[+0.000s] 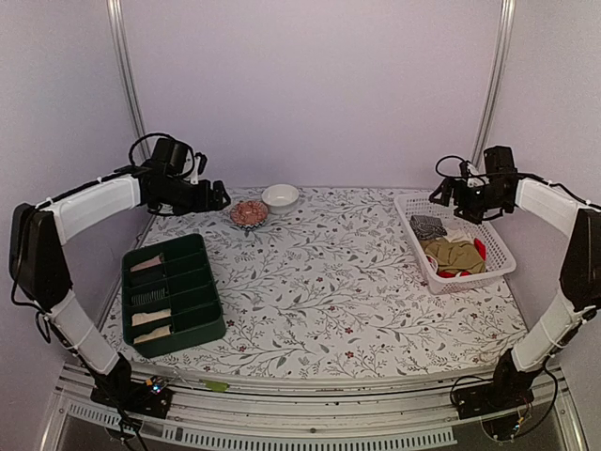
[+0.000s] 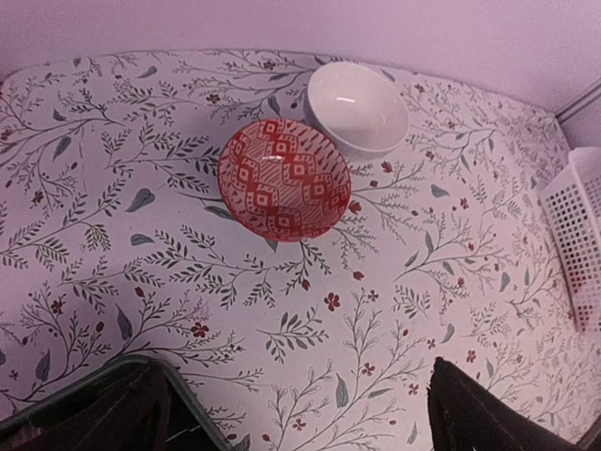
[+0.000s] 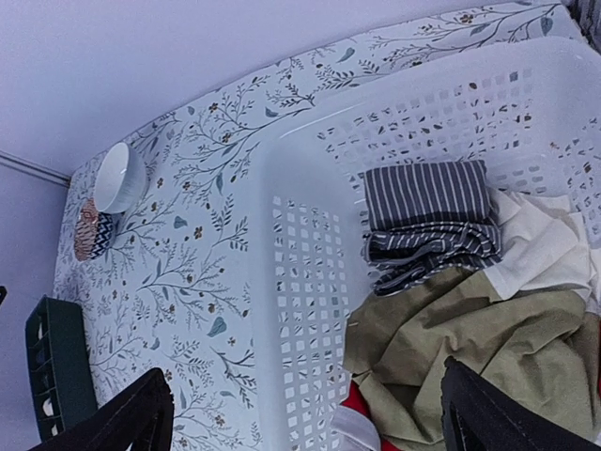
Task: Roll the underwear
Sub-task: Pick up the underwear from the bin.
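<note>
The underwear lies heaped in a white basket (image 1: 404, 202) at the table's right: a khaki piece (image 1: 457, 256), a folded grey striped one (image 1: 428, 225) and a bit of red (image 1: 480, 248). The right wrist view shows the khaki piece (image 3: 470, 348), the striped one (image 3: 427, 211), a cream one (image 3: 545, 249) and the red one (image 3: 355, 409). My right gripper (image 1: 441, 195) hangs open above the basket's left side (image 3: 310, 282), holding nothing (image 3: 300, 404). My left gripper (image 1: 218, 197) is open and empty over the bare cloth (image 2: 296, 395) at the back left.
A dark green divided tray (image 1: 174, 293) with pale cloth rolls (image 1: 150, 318) sits at the front left. A red patterned bowl (image 2: 284, 178) and a white bowl (image 2: 358, 108) stand at the back centre. The basket's corner (image 2: 577, 244) shows at the left wrist view's right edge.
</note>
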`<control>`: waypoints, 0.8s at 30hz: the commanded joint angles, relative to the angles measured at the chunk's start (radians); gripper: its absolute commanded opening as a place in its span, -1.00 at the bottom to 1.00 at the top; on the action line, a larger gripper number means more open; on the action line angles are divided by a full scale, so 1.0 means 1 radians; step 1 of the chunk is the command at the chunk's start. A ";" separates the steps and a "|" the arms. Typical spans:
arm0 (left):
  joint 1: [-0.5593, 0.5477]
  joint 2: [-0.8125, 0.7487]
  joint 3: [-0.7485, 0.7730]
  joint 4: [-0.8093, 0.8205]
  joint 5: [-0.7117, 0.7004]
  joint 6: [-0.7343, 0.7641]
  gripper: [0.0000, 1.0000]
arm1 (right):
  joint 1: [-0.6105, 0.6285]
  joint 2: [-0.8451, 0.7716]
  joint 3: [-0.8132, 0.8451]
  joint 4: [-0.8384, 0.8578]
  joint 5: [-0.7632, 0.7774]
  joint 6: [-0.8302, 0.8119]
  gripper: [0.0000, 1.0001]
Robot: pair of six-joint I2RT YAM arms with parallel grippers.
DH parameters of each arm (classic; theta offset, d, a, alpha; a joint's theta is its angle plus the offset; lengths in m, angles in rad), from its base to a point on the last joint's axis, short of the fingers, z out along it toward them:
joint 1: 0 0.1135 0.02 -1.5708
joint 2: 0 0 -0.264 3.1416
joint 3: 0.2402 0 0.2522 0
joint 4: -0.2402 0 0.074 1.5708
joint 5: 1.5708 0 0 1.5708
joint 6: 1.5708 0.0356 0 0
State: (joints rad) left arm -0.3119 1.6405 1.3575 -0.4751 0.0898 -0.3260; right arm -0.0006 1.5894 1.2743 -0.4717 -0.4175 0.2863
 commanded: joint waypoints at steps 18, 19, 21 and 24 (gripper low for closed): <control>0.069 -0.054 -0.017 0.110 0.063 -0.062 0.92 | 0.002 0.332 0.066 -0.225 0.184 -0.087 0.16; 0.069 -0.052 -0.013 0.107 0.059 -0.060 0.92 | 0.001 0.336 0.062 -0.221 0.188 -0.087 0.03; 0.068 -0.050 -0.005 0.105 0.056 -0.056 0.92 | 0.001 0.337 0.062 -0.222 0.195 -0.091 -0.22; 0.068 -0.048 -0.001 0.102 0.044 -0.052 0.92 | 0.001 0.312 0.075 -0.234 0.199 -0.090 -0.86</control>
State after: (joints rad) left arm -0.2420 1.5784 1.3308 -0.3790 0.1574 -0.3923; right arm -0.0006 1.9224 1.3373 -0.7097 -0.2337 0.1921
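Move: The khaki underwear I'm after lies in the white bin almost under my right hand, about 16 cm below it, some 4 cm to its right and 1 cm back. At about the same depth, the striped cloth is 6 cm ahead of that hand and 3 cm to its left, and the white cloth is 5 cm ahead and 7 cm to its right. From my left hand the khaki underwear is roughly 65 cm to the right, 1 cm back and 16 cm down. I drop my right hand about 15 cm down into the bin onto the khaki underwear, easing some 3 cm right and 3 cm back while the fingers tip about 25 degrees steeper. They narrow from wide open all the way down and pinch a fold of the cloth at the bottom. My left hand, open and empty, lifts some 4 cm and drifts 2 cm left. ##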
